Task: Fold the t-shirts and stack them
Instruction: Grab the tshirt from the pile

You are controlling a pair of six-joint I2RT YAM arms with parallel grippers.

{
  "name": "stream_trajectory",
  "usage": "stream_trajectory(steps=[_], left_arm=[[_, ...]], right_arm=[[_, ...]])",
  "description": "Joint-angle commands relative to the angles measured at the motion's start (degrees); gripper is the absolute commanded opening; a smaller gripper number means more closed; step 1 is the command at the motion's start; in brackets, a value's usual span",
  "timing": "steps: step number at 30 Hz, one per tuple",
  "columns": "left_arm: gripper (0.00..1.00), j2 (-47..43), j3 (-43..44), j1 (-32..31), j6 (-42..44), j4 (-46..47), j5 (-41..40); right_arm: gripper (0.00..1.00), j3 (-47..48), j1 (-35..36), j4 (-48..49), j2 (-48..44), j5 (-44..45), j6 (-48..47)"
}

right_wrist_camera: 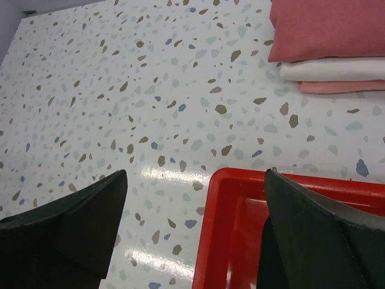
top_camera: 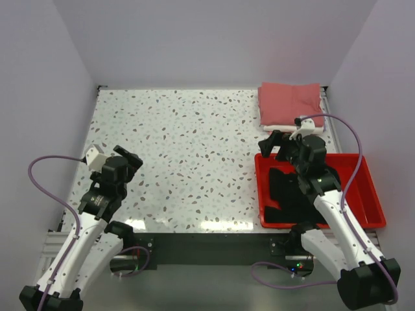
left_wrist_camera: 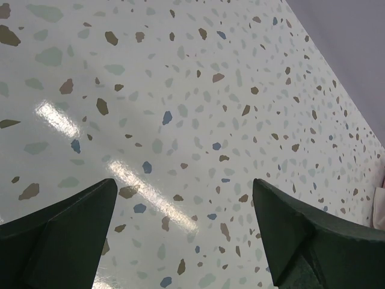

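Observation:
The black t-shirt [top_camera: 288, 194] lies crumpled in the red tray [top_camera: 367, 199] at the right front. A salmon-pink t-shirt [top_camera: 290, 102] lies folded on a white one [top_camera: 277, 127] at the back right; both show in the right wrist view, pink [right_wrist_camera: 328, 27] over white [right_wrist_camera: 334, 69], with another salmon layer below. My right gripper [top_camera: 275, 145] [right_wrist_camera: 195, 176] is open and empty, hovering over the tray's far left corner [right_wrist_camera: 240, 229]. My left gripper [top_camera: 130, 157] [left_wrist_camera: 184, 182] is open and empty above the bare table at the left.
The speckled tabletop [top_camera: 188, 142] spreads between the arms. White walls close in the back and both sides. The tray sits against the right front edge, just in front of the folded stack.

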Motion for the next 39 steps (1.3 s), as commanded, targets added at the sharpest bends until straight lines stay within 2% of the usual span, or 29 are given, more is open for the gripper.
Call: stream_trajectory(steps=[1, 8, 12, 13, 14, 17, 21, 25, 28, 39], left_arm=[[1.0, -0.3, 0.4, 0.4, -1.0, 1.0, -2.0], [1.0, -0.1, 0.7, 0.4, -0.9, 0.8, -1.4], [1.0, 0.5, 0.5, 0.4, -0.8, 0.9, -1.0], [1.0, 0.5, 0.5, 0.4, -0.8, 0.9, -1.0], [1.0, 0.7, 0.5, 0.3, -0.6, 0.8, -1.0], [1.0, 1.1, 0.8, 0.4, -0.5, 0.9, -0.9], [1.0, 1.4, 1.0, 0.4, -0.1, 0.8, -0.7], [1.0, 1.4, 1.0, 0.4, 0.1, 0.9, -0.3], [1.0, 1.5, 1.3, 0.4, 0.3, 0.8, 0.1], [1.0, 1.3, 1.6, 0.4, 0.1, 0.1, 0.7]], right_arm=[[0.99, 0.3, -0.1, 2.6, -0.9, 1.6, -0.2], [0.99, 0.5, 0.0, 1.8, -1.7, 2.9, 0.6], [0.99, 2.9, 0.0, -2.4, 0.3, 5.2, 1.4], [0.99, 3.9, 0.0, -4.5, 1.0, 6.8, 1.8], [0.99, 6.3, 0.0, -6.8, 1.6, 12.7, 3.6], [0.99, 10.7, -0.1, -16.5, 4.9, 22.8, 6.2], [0.99, 14.0, -1.1, -28.7, 9.5, 31.8, 10.3], [0.99, 12.0, -6.2, -30.0, 10.9, 30.6, 11.7], [0.99, 7.2, -11.8, -26.6, 10.9, 20.6, 11.7], [0.99, 1.1, -13.4, -25.1, 14.6, 24.3, 13.6]])
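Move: My right hand is open above the far left corner of the red bin. The black t-shirts' middle lies about 14 cm back and 11 cm to its right, some 19 cm below. The bin's own middle is 13 cm back and 18 cm to the right; the folded pile sits roughly 20 cm ahead and 14 cm right. From my idle left hand the black t-shirts are about 54 cm right and 8 cm back. I swing my right hand about 14 cm to the right over the red bin, then sink it about 13 cm, drawing back some 5 cm, down towards the black t-shirts. On the way I turn the hand clockwise and tip the wide-open fingers steeply down, each by nearly 40 degrees, without closing them. ##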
